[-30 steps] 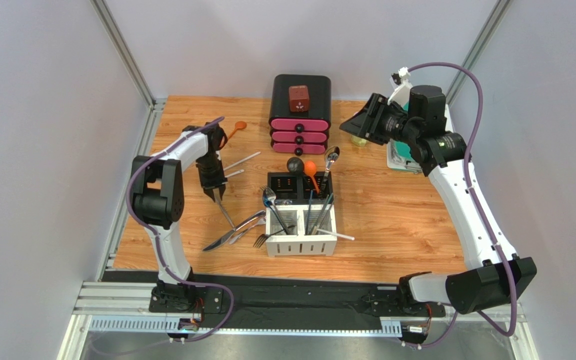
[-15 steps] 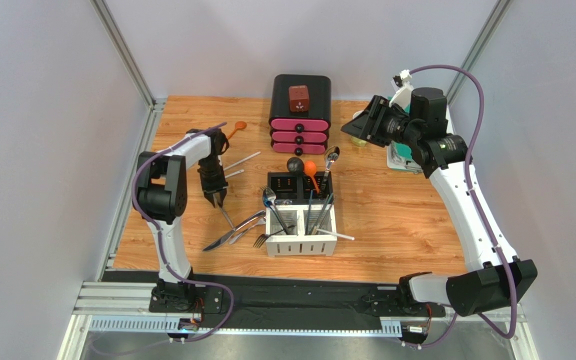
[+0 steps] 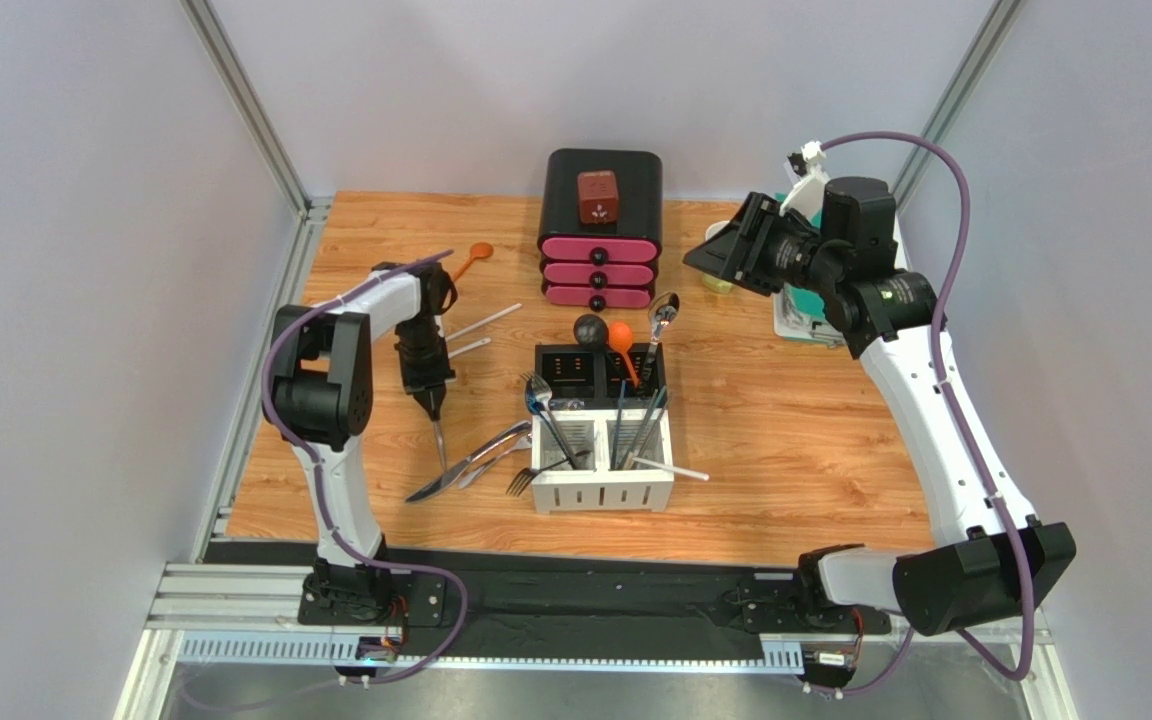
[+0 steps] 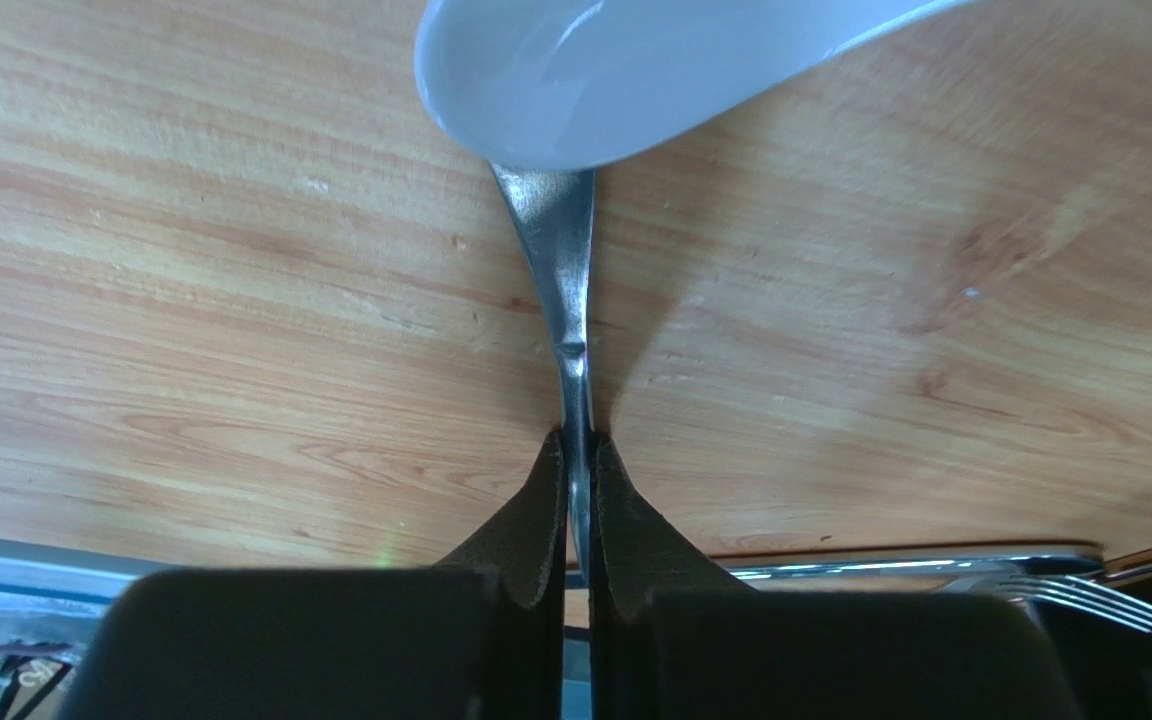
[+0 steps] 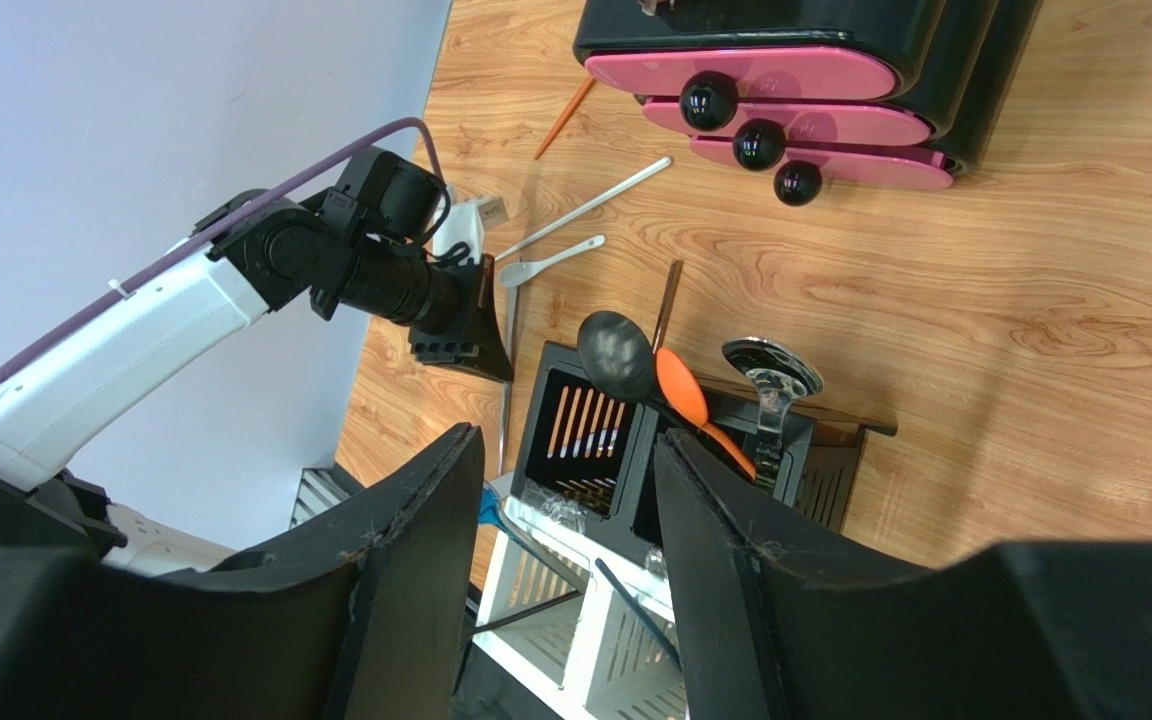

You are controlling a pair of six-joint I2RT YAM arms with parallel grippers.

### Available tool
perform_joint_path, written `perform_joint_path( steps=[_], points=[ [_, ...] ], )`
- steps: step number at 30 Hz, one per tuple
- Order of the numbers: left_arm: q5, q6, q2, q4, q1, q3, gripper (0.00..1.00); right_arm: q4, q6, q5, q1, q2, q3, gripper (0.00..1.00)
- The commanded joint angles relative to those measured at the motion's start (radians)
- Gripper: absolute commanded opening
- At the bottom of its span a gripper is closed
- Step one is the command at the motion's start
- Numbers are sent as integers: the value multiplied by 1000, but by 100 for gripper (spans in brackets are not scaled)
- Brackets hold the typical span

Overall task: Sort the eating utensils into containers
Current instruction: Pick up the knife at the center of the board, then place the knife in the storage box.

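My left gripper (image 3: 428, 399) is down on the wooden table left of the caddy, shut on the slim handle of a silver metal utensil (image 4: 564, 285). The utensil's far end is hidden behind a white plastic spoon's bowl (image 4: 612, 75). The four-compartment caddy (image 3: 605, 492) stands mid-table with several utensils upright in it, among them an orange spoon (image 3: 620, 336) and a black spoon (image 3: 588, 329). A loose pile of silver forks and knives (image 3: 470, 465) lies by its left side. My right gripper (image 3: 717, 255) hangs high at the back right, open and empty, with the caddy (image 5: 582, 450) seen between its fingers.
Two white spoons (image 3: 480, 321) and an orange spoon (image 3: 470, 263) lie loose behind the left gripper. A black-and-pink drawer box (image 3: 600, 240) stands at the back with a red-brown block (image 3: 599, 197) on top. A teal item (image 3: 805, 315) sits at the right edge.
My left gripper has shut on the silver utensil's handle, and the utensil has swung to point more straight toward the near edge. The right arm has barely shifted.
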Motion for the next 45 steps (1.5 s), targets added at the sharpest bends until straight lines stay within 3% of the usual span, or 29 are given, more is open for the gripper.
perform_joint_path(
  steps=[1, 5, 14, 22, 26, 30, 32, 39, 45],
  points=[
    [5, 24, -48, 10, 1, -43, 0, 48, 13, -20, -8, -20, 9, 51],
    [-9, 24, -92, -4, 1, -65, 0, 55, 19, -27, -8, -15, 12, 52],
    [-19, 5, -371, -36, 1, -105, 0, 55, 25, -25, -6, -12, 3, 51],
    [-38, -21, -608, 14, -6, 44, 0, 59, 50, -34, -8, 6, -3, 51],
    [-52, -50, -675, 85, -81, 139, 0, 65, 65, -43, -8, 17, -11, 51],
    [-110, -85, -747, 362, -190, 89, 0, 68, 81, -59, -6, 26, -16, 51],
    [-113, -128, -738, 438, -216, 75, 0, 71, 90, -59, -6, 20, -31, 51],
    [-291, -61, -577, 678, -416, 105, 0, 50, 101, -63, -6, 22, -66, 50],
    [-367, -67, -442, 703, -509, 122, 0, 25, 76, -44, -11, 6, -60, 49]
  ],
)
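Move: The knife is already shut in the left fingers, low at the board, its broad far end under the bowl of the white spoon. The black container, where it seems to be headed, stands about 24 cm to the right, 3 cm ahead, its middle 5 cm higher. The white spoon lies 9 cm ahead, 4 cm right; the other knife 8 cm back, 5 cm right. From the right hand the black container is level, some 17 cm left and 27 cm below. The knife, still pinched, is first drawn back about 3 cm low over the board, then lifted steeply some 30 cm as the left wrist tips its fingers up from pointing down to nearly level forward. Near the top it swings right and forward towards the black container, dipping at the end. The open right hand sinks about 3 cm. ##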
